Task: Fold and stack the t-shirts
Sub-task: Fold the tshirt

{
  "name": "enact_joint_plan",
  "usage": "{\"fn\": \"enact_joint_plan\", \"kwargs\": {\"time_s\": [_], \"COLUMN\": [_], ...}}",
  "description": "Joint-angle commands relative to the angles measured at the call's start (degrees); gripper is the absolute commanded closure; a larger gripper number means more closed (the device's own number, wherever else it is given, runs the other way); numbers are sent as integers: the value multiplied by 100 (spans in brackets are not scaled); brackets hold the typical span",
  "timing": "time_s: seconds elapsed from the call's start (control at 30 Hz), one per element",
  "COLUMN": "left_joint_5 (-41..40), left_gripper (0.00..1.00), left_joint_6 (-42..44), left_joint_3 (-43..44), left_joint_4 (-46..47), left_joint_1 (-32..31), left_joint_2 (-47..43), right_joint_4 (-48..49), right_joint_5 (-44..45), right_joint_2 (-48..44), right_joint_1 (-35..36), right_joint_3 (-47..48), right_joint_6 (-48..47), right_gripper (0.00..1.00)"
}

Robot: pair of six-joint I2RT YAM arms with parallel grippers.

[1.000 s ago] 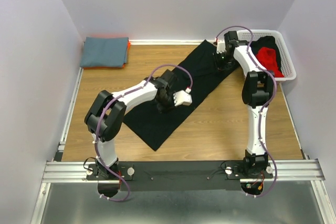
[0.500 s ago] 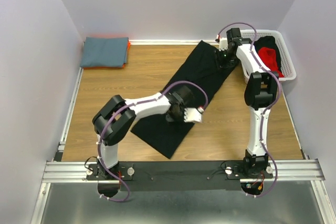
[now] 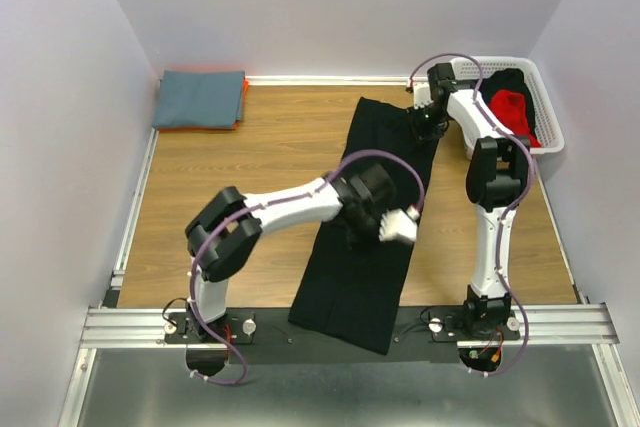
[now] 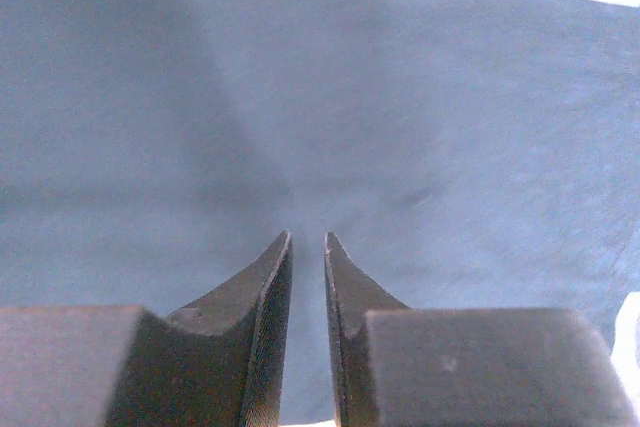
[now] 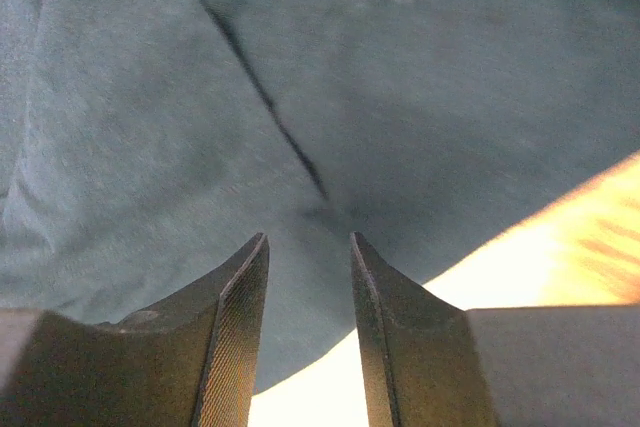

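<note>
A long black t-shirt (image 3: pixel 378 152), folded lengthwise into a strip, runs from the back right of the table to the near edge and hangs over it. My left gripper (image 3: pixel 362 232) sits on its middle. In the left wrist view the jaws (image 4: pixel 307 237) stand almost together, with the cloth (image 4: pixel 400 97) gathered toward the tips. My right gripper (image 3: pixel 422 127) is at the strip's far right corner. Its jaws (image 5: pixel 308 237) are a little apart, over the cloth (image 5: pixel 450 67) near its edge. A folded slate-blue t-shirt (image 3: pixel 200 97) lies on an orange one (image 3: pixel 243 99) at the back left.
A white mesh basket (image 3: pixel 548 139) at the back right holds a red t-shirt (image 3: pixel 510 107) and another black one (image 3: pixel 515 80). Walls close in the table on the left, back and right. A metal rail (image 3: pixel 330 322) runs along the near edge.
The left gripper has swept to the right and nearer, swinging the black t-shirt's near end from the left front round to the front centre, over the edge. The right gripper stayed at the far end.
</note>
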Motion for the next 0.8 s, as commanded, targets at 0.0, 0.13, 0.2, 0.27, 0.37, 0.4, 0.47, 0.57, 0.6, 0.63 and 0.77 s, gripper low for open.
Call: {"fn": "enact_joint_plan", "kwargs": {"time_s": [0.0,0.13,0.2,0.27,0.37,0.4,0.47,0.57,0.6,0.63,0.77], "left_joint_5": [980,1261,1411,1560,1369,1228,973,910,971,989,1103], "left_gripper": [73,73,74,74,74,74,74,74,74,74,74], "left_joint_6": [-182,-533,-692,-841,-1017,-1087,-1323,-1554,-1667,-1772,-2177], "left_joint_3": [204,169,108,-68,-287,-306,-306,-175,-113,-43,632], "left_joint_4": [-1,314,403,535,790,842,983,1185,1221,1343,1598], "left_joint_1": [1062,2264,2714,3145,3928,4138,4307,4422,4422,4422,4395], "left_joint_2": [-552,-797,-877,-1017,-1141,-1141,-1071,-861,-782,-694,-62], "right_joint_4": [-16,27,45,80,177,212,335,668,765,992,1223], "right_joint_5": [-95,-60,-51,-60,-173,-192,-332,-481,-577,-613,-544], "right_joint_2": [445,973,1306,1483,1878,1966,2247,2415,2372,2310,1653], "right_joint_1": [309,564,635,758,959,1021,1188,1294,1285,1285,1233], "right_joint_3": [29,642,898,1302,1855,2005,2304,2753,2789,2745,2552], "right_joint_6": [-103,46,90,134,222,266,328,468,486,504,530], "right_gripper": [55,56,58,58,58,58,58,57,55,54,48]}}
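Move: My right hand hangs about 3 cm over the far end of the black t-shirt, whose middle is some 7 cm to my left and 3 cm farther out; the shirt runs slantwise back towards the base. The white basket is about 22 cm to my right and 5 cm ahead. From my left hand, low over the shirt's body, that far end lies roughly 32 cm ahead, 10 cm right and 4 cm below; the blue-grey mat is 35 cm ahead and 42 cm left. I lower my right hand about 2.5 cm onto the shirt and, with parted fingertips pressed on the cloth, drag its far end some 16 cm left and half as far forward, away from the basket. Meanwhile my left hand, slightly open and empty, swings about 25 cm forward and 17 cm left, rising and turning some 50 degrees counter-clockwise, off the shirt to beside its left edge. ##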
